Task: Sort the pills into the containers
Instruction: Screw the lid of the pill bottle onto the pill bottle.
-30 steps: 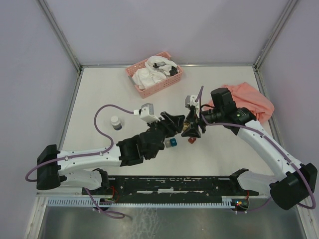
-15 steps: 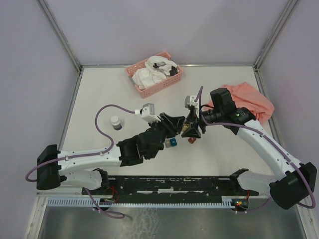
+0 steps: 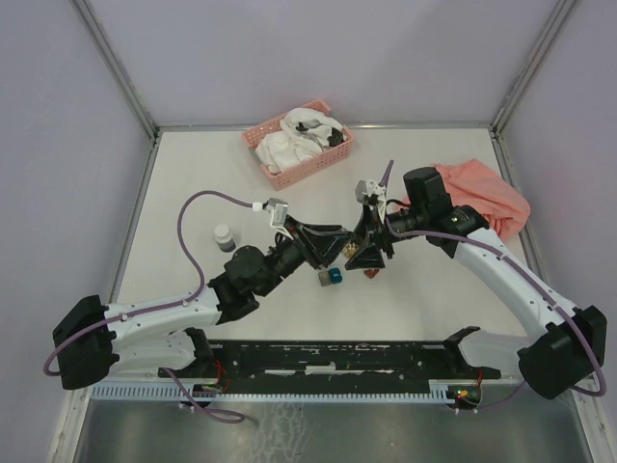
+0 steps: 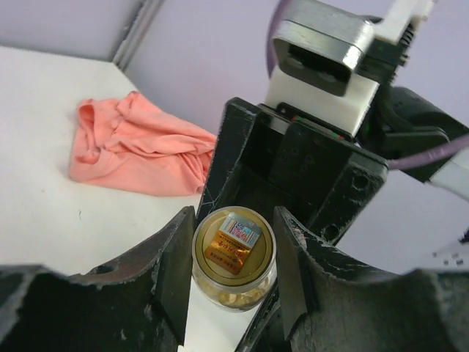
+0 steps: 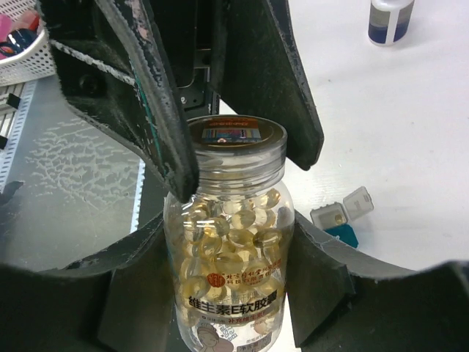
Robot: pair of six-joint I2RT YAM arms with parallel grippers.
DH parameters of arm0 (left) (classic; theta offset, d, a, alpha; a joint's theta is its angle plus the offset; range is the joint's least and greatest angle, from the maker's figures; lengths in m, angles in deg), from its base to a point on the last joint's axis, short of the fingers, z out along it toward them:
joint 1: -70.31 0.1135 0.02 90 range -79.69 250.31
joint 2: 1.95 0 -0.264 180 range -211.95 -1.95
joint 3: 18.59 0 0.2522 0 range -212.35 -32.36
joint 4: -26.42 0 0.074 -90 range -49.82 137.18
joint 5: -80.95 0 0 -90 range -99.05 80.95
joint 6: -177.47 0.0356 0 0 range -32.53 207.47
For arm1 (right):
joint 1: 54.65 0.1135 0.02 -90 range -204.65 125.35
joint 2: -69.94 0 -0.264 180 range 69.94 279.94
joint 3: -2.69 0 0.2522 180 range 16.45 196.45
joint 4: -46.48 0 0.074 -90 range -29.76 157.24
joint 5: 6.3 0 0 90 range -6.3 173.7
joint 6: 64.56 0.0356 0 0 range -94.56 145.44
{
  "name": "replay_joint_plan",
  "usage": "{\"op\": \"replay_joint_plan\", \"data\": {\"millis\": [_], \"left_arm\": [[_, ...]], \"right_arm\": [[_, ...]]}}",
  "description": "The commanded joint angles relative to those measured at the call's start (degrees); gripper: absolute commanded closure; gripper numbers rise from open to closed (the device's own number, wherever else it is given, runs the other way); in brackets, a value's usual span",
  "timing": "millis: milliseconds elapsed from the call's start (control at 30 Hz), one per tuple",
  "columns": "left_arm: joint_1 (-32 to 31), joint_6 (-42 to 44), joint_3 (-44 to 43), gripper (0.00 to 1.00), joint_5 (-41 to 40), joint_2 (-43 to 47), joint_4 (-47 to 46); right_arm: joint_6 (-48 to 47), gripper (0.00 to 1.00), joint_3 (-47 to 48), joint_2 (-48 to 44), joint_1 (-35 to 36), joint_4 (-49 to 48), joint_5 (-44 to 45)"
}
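A clear jar (image 5: 231, 293) full of amber pills (image 5: 234, 227) hangs above the table between both arms. My right gripper (image 5: 229, 227) is shut on the jar's body. My left gripper (image 4: 234, 220) is shut on the jar's cap (image 4: 233, 242), a finger (image 5: 157, 132) pressed on each side. From above, the left gripper (image 3: 339, 246) and right gripper (image 3: 366, 253) meet at the jar (image 3: 359, 248). Below them on the table sit small containers: a teal one (image 3: 335, 277) with its lid open (image 5: 338, 224) and a dark red one (image 3: 369, 273).
A pink slatted basket (image 3: 331, 154) with white items stands at the back. A salmon cloth (image 3: 482, 193) lies at the right (image 4: 139, 150). A small white bottle (image 3: 224, 236) with a dark band stands at the left (image 5: 388, 18).
My left gripper's jaws have closed in on the jar's cap. The left arm has moved a little. The right arm has shifted only slightly.
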Motion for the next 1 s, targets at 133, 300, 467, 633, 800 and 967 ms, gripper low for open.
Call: {"op": "replay_joint_plan", "data": {"millis": [133,300,467,633,800,967], "left_arm": [[6.9,10.4,1.8,0.84,24.5,0.8,-12.1],[7.9,9.0,5.7,0.14,13.7,4.7,-15.3],[8.0,7.1,11.1,0.01,8.5,11.0,-17.6],[7.9,2.8,13.1,0.01,6.2,16.6,-12.8],[5.1,-4.4,8.0,0.01,-3.3,16.4,0.7],[-9.2,-3.6,-0.8,0.01,-29.7,10.4,11.4]], "right_arm": [[3.0,0.98,0.9,-0.2,0.1,-6.0,-5.7],[2.3,0.98,0.8,-0.6,0.1,-5.6,-5.0],[-0.1,0.98,1.2,-0.9,0.1,-3.6,-3.9],[-1.4,0.98,1.5,-1.1,0.1,-2.5,-3.3],[-2.3,0.98,1.6,-1.5,0.1,-1.9,-1.4],[-2.6,0.98,1.7,-1.2,0.1,-1.5,-0.2]]}}
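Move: The left fingers are shut on the lid, its middle about 1 cm ahead and 1 cm right of the hand point, level with it. The pill bottle's body, held by the right hand, sits some 3 cm right, 1 cm ahead and 4 cm lower. Some 27 cm below on the table are the clear-and-teal boxes, 4 cm ahead and 5 cm left, and a red box, 6 cm ahead and 6 cm right. From the right hand the lid is about 3 cm left and 4 cm up. Still pinching the lid, the left fingers carry on the twist, tipping up some 10 to 15 degrees while the hand rises about 1 cm, then open wide and let go. The hand backs off to the left by about 7 cm, rising a little more, and at the end starts back right and down towards the bottle. The right hand keeps its grip on the bottle throughout, nearly in place. ##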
